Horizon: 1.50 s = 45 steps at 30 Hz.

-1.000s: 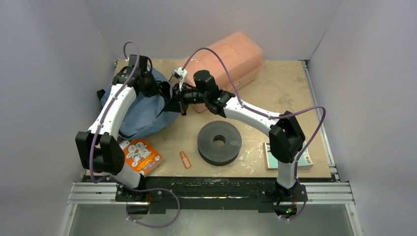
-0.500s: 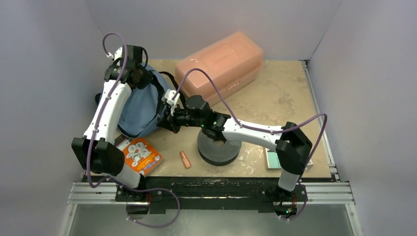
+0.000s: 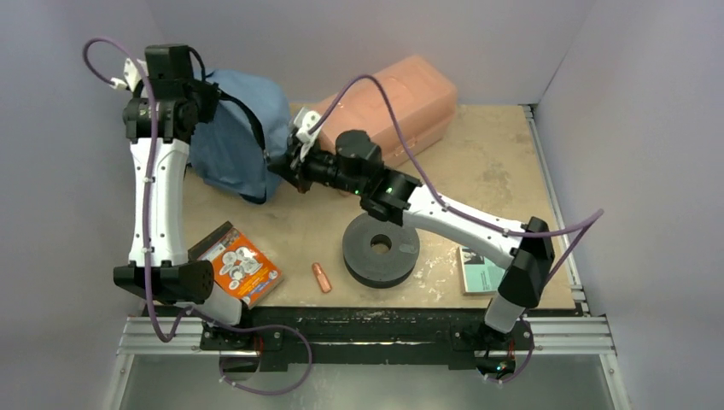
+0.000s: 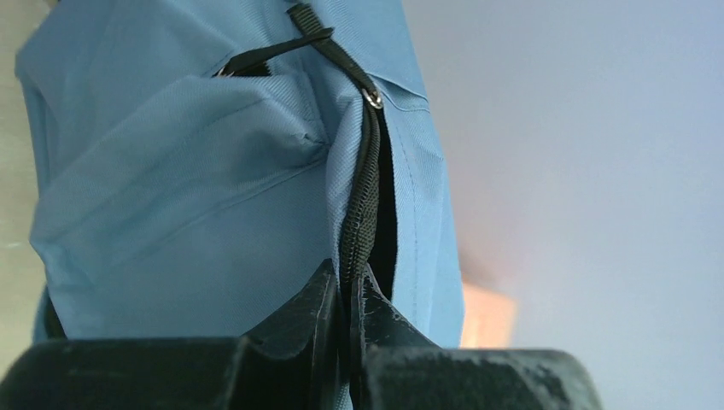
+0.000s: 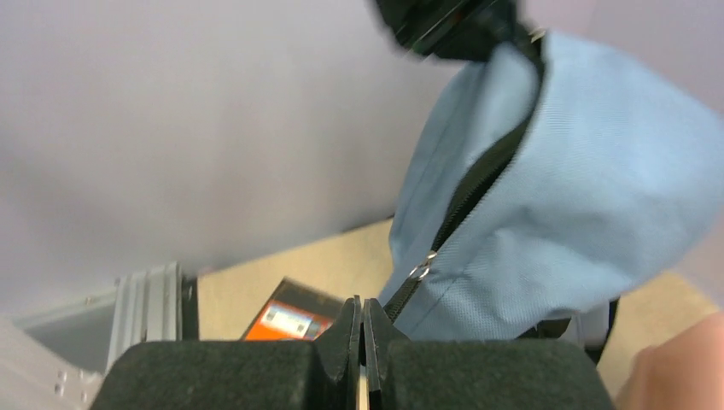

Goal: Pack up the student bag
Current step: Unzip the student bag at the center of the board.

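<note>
The slate-blue student bag [image 3: 239,137] hangs lifted at the back left, its lower end near the table. My left gripper [image 3: 205,92] holds its top. In the left wrist view that gripper [image 4: 350,286] is shut on the bag's black zipper edge [image 4: 363,196], with blue fabric [image 4: 188,188] on both sides. My right gripper [image 3: 278,164] is at the bag's right lower side. In the right wrist view it [image 5: 363,314] is shut on the black zipper pull [image 5: 399,299] below the metal ring [image 5: 421,272], and the zipper line runs up the bag [image 5: 589,188].
A salmon-pink plastic box [image 3: 393,98] stands at the back, right behind my right wrist. A black disc [image 3: 381,248] lies mid-table under the right forearm. An orange book [image 3: 242,266], a small orange piece [image 3: 321,277] and a teal booklet [image 3: 482,275] lie near the front edge.
My left arm has risen and swung toward the back left, lifting the bag off the table. My right gripper stayed on the zipper pull, moving first forward-left, then back and up.
</note>
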Each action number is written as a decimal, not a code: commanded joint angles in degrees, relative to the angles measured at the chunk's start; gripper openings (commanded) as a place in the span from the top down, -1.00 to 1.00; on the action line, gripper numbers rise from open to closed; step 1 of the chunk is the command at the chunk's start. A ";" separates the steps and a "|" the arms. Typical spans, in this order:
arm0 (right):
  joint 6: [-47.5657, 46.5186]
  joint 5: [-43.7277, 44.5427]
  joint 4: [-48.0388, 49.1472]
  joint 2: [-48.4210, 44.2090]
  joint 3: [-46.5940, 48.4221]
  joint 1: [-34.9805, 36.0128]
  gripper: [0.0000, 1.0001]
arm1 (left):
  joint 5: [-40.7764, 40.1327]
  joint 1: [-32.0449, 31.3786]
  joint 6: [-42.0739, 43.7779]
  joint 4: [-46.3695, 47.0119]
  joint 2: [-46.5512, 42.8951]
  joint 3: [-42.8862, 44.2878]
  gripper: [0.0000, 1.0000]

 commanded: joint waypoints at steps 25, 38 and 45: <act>-12.59 -1.62 -13.40 5.80 32.89 -7.07 1.00 | 25.58 7.33 10.63 16.99 -19.81 -19.30 -0.39; -13.97 -2.50 -13.68 5.70 30.50 -7.07 1.00 | 32.29 -0.74 18.18 18.90 -15.18 -13.48 -0.94; -14.19 -2.52 -14.22 4.65 29.58 -7.03 1.00 | 41.27 -4.34 24.56 19.73 -4.51 -5.11 -0.94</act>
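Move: The student bag hangs from both shut grippers, its black zip stretched between them; its middle is about 17 cm below the left hand, some 2 cm to its right and 1 cm back. From the right hand the bag's middle lies about 15 cm ahead, 10 cm left and 14 cm down; the pink box is roughly 25 cm ahead and 25 cm right, and the orange book 8 cm back and 9 cm left, both near table level. The bag's zip edge is let go by the left hand, which first rises about 5 cm, then opens wide while drawing back, and swings right and forward again over the bag towards the right gripper, turning some 45 degrees clockwise. The right hand, shut and keeping its hold, goes up and forward, then sinks part way to finish about 11 cm higher. ##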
